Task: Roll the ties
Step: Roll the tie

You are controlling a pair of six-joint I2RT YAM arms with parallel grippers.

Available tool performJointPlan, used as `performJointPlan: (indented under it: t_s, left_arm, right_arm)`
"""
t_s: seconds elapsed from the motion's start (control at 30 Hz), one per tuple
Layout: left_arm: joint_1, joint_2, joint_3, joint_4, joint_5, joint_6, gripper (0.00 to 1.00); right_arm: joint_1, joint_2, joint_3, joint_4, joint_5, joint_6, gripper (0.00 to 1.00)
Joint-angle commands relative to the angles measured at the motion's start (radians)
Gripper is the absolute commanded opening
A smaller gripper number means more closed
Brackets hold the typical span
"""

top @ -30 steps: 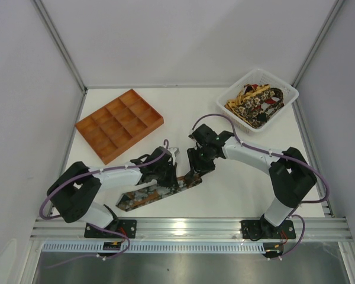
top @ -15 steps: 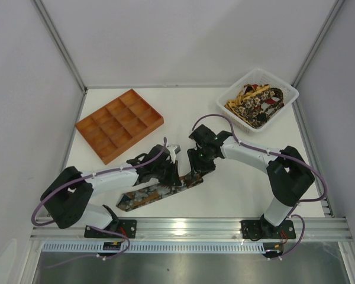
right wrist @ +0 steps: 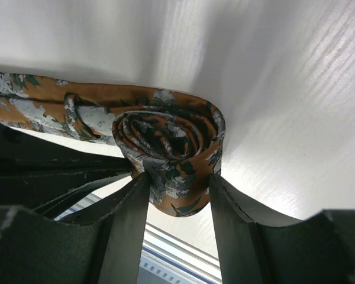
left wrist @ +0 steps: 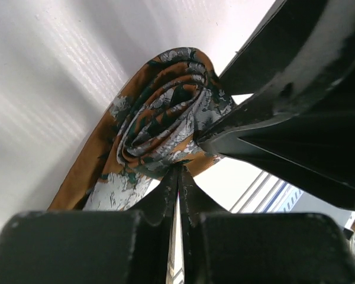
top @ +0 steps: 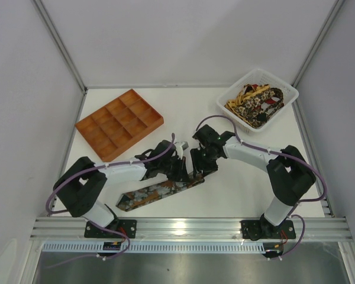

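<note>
One tie (top: 157, 192), orange-brown with grey and dark green leaves, lies flat on the table with its right end wound into a roll. My right gripper (top: 200, 167) holds that roll (right wrist: 171, 148), one finger pressed on each side (right wrist: 178, 177). My left gripper (top: 183, 168) is shut, and its closed tips (left wrist: 178, 168) touch the lower edge of the roll (left wrist: 165, 121) right beside the right gripper's fingers. The unrolled tail runs down-left toward the near edge. More ties (top: 255, 103) are piled in the basket.
A white basket (top: 287, 94) stands at the back right. An orange compartment tray (top: 118, 124) sits at the back left. The metal rail of the table's near edge (top: 189, 225) runs just below the tie's tail.
My left gripper has moved right, from over the flat part of the tie up to the roll beside the right gripper. The right gripper has barely shifted.
</note>
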Motion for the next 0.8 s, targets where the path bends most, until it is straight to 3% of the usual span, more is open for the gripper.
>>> performJointPlan:
  t_s: [0.0, 0.1, 0.23, 0.33, 0.77]
  left_arm:
    - [-0.001, 0.035, 0.053, 0.057, 0.034, -0.015, 0.06]
    - [-0.001, 0.070, 0.067, 0.060, 0.039, -0.011, 0.06]
    - [-0.001, 0.092, 0.063, 0.065, 0.030, -0.011, 0.06]
    - [0.001, 0.096, 0.057, 0.066, 0.026, -0.009, 0.06]
    - [0.018, 0.101, 0.024, 0.089, 0.029, -0.009, 0.06]
  right_arm:
    - [-0.031, -0.047, -0.025, 0.034, -0.040, 0.004, 0.51]
    - [-0.080, -0.068, -0.075, 0.089, -0.107, -0.011, 0.55]
    - [-0.129, -0.107, -0.157, 0.181, -0.214, -0.040, 0.76]
    - [-0.163, -0.119, -0.218, 0.273, -0.296, -0.058, 0.80]
    - [-0.195, -0.013, -0.322, 0.583, -0.460, -0.056, 0.76]
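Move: The rolled part of the tie is about 4 cm to the right of the left hand and 1 cm ahead, with its middle some 2 cm below. It lies between the right hand's fingers, about 1 cm to that hand's left and 2 cm below. From the left hand, the unrolled tail's middle is roughly 12 cm left and 6 cm back, and the brown tray's middle about 26 cm left and 24 cm ahead. The tie roll stays straddled by the right fingers as they spread wider; the right hand swings about 2.5 cm to the right, then returns roughly 2 cm left around the roll, sinking about 2 cm overall and tipping some 25 degrees so its fingers point more to the left. The left hand nudges right and down about 1 cm each, and about 1 cm forward, its closed fingertips still against the roll's near side. ##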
